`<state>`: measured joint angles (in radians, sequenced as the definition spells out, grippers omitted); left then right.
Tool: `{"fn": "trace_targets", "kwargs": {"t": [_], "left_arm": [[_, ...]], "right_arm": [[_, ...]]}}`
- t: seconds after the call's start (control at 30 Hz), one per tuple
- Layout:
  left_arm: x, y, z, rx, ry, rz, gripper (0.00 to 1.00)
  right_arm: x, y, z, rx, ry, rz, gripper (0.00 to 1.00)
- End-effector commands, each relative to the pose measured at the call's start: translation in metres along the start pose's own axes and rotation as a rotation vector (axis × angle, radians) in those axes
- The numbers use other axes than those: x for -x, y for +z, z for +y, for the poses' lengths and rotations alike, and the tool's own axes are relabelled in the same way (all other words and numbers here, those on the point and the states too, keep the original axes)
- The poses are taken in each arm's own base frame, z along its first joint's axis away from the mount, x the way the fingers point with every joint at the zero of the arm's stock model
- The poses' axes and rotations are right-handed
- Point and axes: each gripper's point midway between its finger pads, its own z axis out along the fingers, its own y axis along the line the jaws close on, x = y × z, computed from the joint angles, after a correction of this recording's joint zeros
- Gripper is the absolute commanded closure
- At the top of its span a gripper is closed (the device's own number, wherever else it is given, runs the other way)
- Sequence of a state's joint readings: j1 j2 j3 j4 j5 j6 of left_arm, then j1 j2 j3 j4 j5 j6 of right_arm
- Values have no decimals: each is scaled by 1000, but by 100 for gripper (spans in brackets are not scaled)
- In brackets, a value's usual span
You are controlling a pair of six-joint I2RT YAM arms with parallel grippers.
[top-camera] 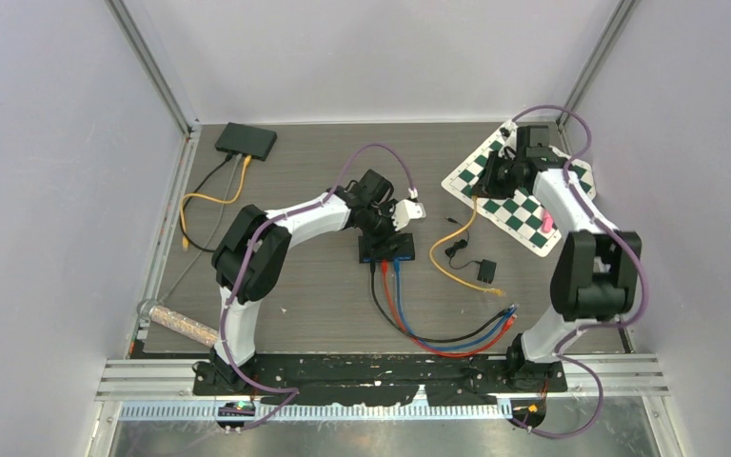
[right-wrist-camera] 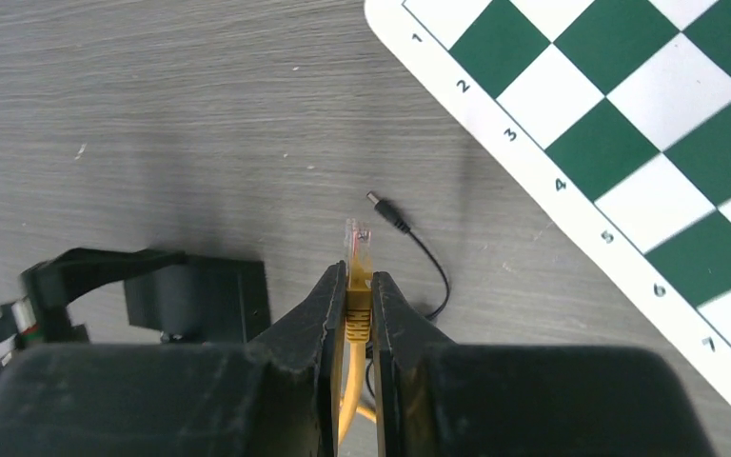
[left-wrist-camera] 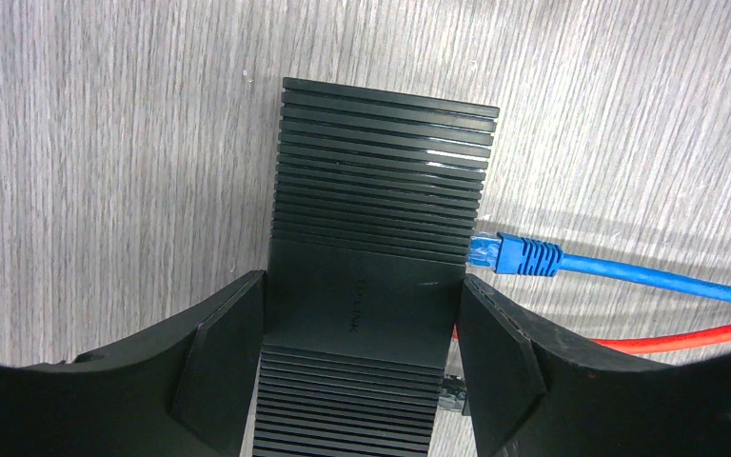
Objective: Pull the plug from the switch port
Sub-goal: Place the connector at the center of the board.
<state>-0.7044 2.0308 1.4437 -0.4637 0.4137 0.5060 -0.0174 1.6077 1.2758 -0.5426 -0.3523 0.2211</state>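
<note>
The black ribbed switch lies mid-table. My left gripper straddles it with both pads against its sides, shut on it; in the top view the left gripper hangs over its far edge. A blue plug sits in a port on the switch's side, with a red cable and a black plug beside it. My right gripper is shut on a yellow plug, clear tip forward, away from the switch. The right gripper is near the chessboard, and the yellow cable trails down.
A green-and-white chessboard mat with a pink piece lies at the back right. A black adapter with a barrel plug is on the table. Another black box sits back left, and a clear tube lies front left.
</note>
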Motion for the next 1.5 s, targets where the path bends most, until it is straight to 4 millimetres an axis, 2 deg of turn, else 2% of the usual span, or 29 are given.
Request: {"fn": "trace_targets", "kwargs": {"t": [0.0, 0.1, 0.13, 0.17, 0.2, 0.27, 0.3, 0.33, 0.43, 0.5, 0.63, 0.77, 0.8, 0.83, 0.87, 0.9, 0.93, 1.03, 1.1, 1.13, 1.23, 1.33, 1.43, 1.47], "left_arm": [[-4, 2, -6, -44, -35, 13, 70], [-4, 1, -5, -44, -38, 13, 70], [-4, 1, -5, -44, -39, 14, 70], [-4, 1, -5, -46, -39, 12, 70], [-4, 2, -5, -46, -39, 12, 70], [-4, 1, -5, -48, -40, 12, 70], [-4, 2, -5, -48, -41, 13, 70], [-4, 2, -5, -49, -41, 13, 70], [-3, 1, -5, -50, -44, 11, 70], [-4, 1, -5, -51, -45, 13, 70], [-3, 1, -5, -52, -45, 12, 70], [-3, 1, -5, -53, -48, 12, 70], [-3, 1, -5, -53, -49, 12, 70], [-3, 1, -4, -53, -48, 13, 70], [-3, 1, -5, -55, -49, 13, 70], [-3, 1, -5, -56, -48, 13, 70], [-3, 1, -5, -56, -49, 12, 70], [-3, 1, -5, -56, -50, 13, 69], [-3, 1, -4, -54, -50, 13, 66], [-3, 1, -4, -53, -52, 15, 65], [-4, 1, -3, -45, -61, 18, 61], [-1, -2, -4, -46, -56, 2, 50], [5, -9, -7, -64, -50, -35, 27], [8, -12, -7, -62, -46, -41, 22]], "right_arm": [[19, 21, 0, 27, -22, 15, 83], [22, 45, -4, 52, -33, 59, 80], [28, 46, -1, 66, -49, 61, 79], [20, 54, -5, 60, -36, 104, 77], [26, 54, -4, 62, -43, 97, 74], [26, 57, -8, 45, -38, 104, 64], [29, 55, -7, 41, -40, 94, 55], [28, 54, -10, 24, -36, 90, 51], [36, 34, -12, -36, -45, 34, 34], [40, 20, -13, -64, -55, -1, 31], [33, -5, 13, 22, -27, -53, 30], [1, -24, 25, 74, -6, -74, 31], [-15, -28, 25, 82, 3, -63, 32], [-19, -32, 31, 117, 6, -74, 32], [-35, -35, 41, 152, -12, -70, 33], [-55, -33, 42, 170, 9, -36, 33], [-57, -42, 50, 191, -5, -63, 33], [-80, -49, 39, 139, 47, -70, 33], [-91, -52, 40, 156, 68, -86, 34], [-91, -53, 46, 187, 76, -101, 34], [-108, -58, 59, 255, 89, -103, 34], [-125, -57, 71, 282, 83, -70, 35], [-138, -54, 75, 281, 74, -58, 35], [-139, -53, 77, 286, 74, -58, 35]]}}
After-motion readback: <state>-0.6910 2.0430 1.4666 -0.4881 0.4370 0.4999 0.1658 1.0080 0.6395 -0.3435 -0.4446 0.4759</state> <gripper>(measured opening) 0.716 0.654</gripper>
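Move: My right hand holds the yellow cable's plug about 13 cm above the table. The checkerboard's middle is some 7 cm ahead and 13 cm right; its left edge is only about 3 cm ahead. Down on the table, the thin black lead's tip is 3 cm back and 3 cm left, its coil 12 cm back and 2 cm left, the adapter 18 cm back and 5 cm right. From my left hand, on the switch, the checkerboard is about 18 cm ahead and 33 cm right. I carry the plug on forward and down, about 5 cm each, to the checkerboard's left edge, and open my right fingers wide to let it go. Then I lift a little and swing back nearly 20 cm, dipping again and sliding left late on, over the coil towards the switch, rolling the wrist some 15 degrees, fingers still open. My left hand keeps its place astride the switch. ##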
